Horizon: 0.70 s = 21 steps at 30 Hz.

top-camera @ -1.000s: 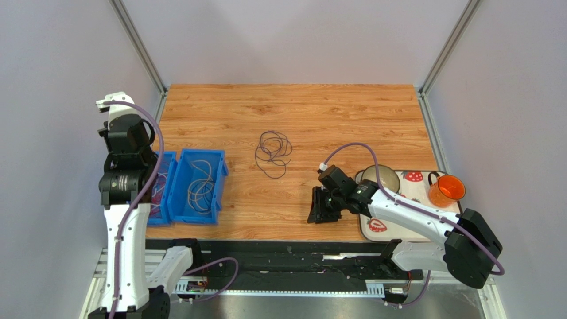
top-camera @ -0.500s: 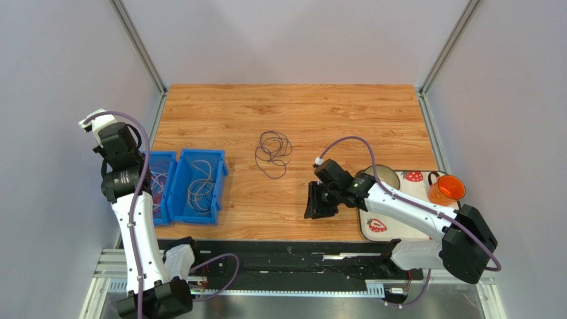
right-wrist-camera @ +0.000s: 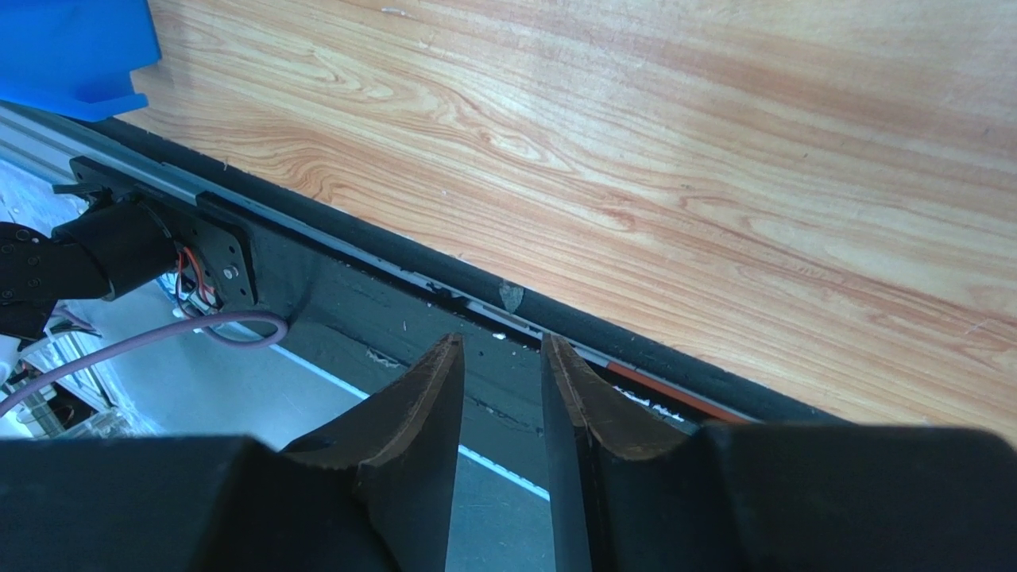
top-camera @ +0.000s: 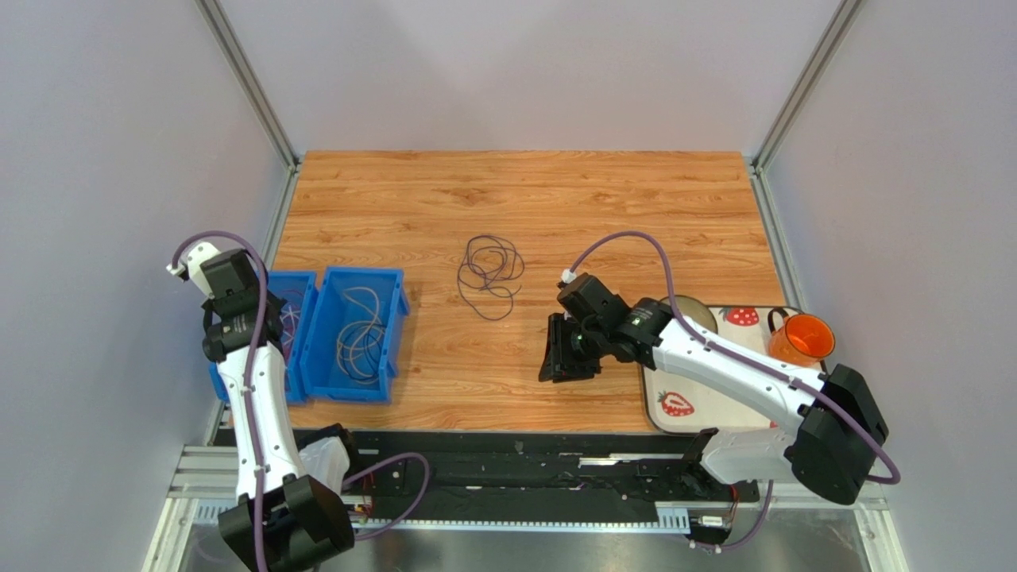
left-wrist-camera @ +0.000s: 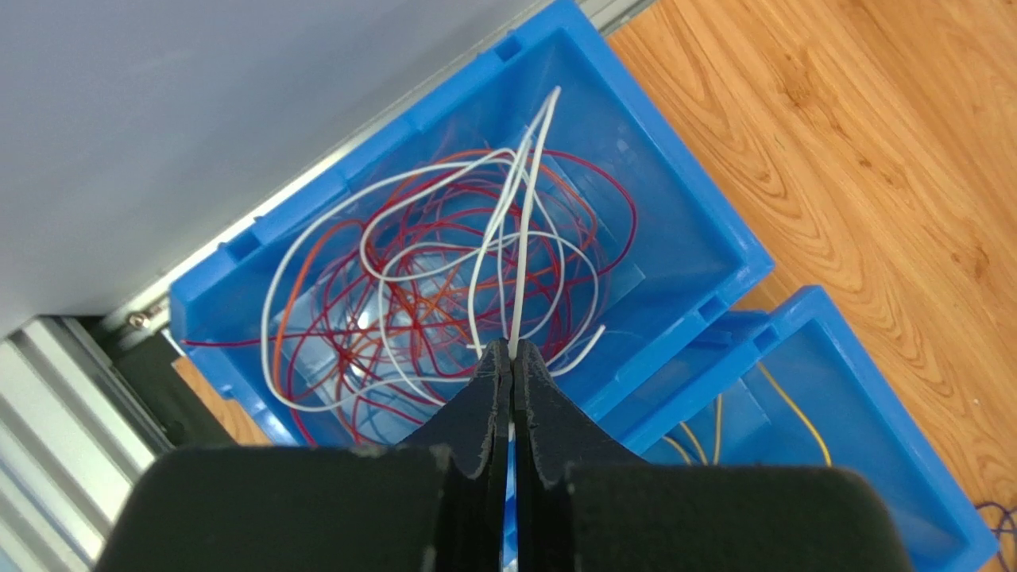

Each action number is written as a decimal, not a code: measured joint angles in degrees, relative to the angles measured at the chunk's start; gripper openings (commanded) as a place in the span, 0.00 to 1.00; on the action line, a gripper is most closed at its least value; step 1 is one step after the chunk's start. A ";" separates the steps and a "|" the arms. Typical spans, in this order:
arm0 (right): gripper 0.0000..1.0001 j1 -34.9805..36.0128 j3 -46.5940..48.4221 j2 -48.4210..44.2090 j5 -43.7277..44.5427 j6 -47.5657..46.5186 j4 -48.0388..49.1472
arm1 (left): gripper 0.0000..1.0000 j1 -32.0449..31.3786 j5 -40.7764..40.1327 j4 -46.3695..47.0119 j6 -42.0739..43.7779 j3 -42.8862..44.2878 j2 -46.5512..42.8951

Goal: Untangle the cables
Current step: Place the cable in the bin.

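Observation:
A tangle of dark grey and purple cables [top-camera: 489,274] lies in loose loops on the wooden table [top-camera: 621,215]. Two blue bins stand at the left. The left bin [left-wrist-camera: 698,209] holds red-orange cables [left-wrist-camera: 412,298] and white ones. My left gripper [left-wrist-camera: 511,349] hangs over it, shut on a white cable [left-wrist-camera: 525,203] that runs down into the bin; in the top view the left gripper [top-camera: 235,328] is over that bin [top-camera: 293,312]. The right bin [top-camera: 384,312] holds thin pale and yellow cables [left-wrist-camera: 797,414]. My right gripper [top-camera: 566,353] is open and empty, low over the table's near edge [right-wrist-camera: 573,312].
A white tray [top-camera: 716,411] with a bowl [top-camera: 686,318] and an orange cup [top-camera: 800,341] sits at the near right. Black rails and a lilac hose [right-wrist-camera: 143,346] run below the table's front edge. Grey walls close in on both sides.
My left arm has swung down and nearer, bringing its gripper lower over the left bin. My right gripper has shifted a little to the left and farther from the table's edge.

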 measured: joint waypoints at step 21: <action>0.33 0.83 -1.20 -3.91 1.44 1.64 -1.84 | 0.90 7.52 11.34 -3.39 -4.94 1.84 9.40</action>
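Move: The left bin, where the white cable held in the left fingers is going, lies with its middle about 14 cm below that hand and 2 cm back, roughly level sideways; the red cables lie heaped inside it, some 16 cm below the hand. The right bin stands about 14 cm to the right of the left bin. From the right hand, which has no part in this, the left bin is around 46 cm left, 6 cm ahead and 6 cm lower. The white cable, its loops already trailing over the red ones, is lowered about 5 cm farther down into the left bin by the left hand, which tips some 15 degrees so the fingers point more steeply down. The hand then stops, eases up about 1 cm and opens its fingers wide, letting go of the cable. ##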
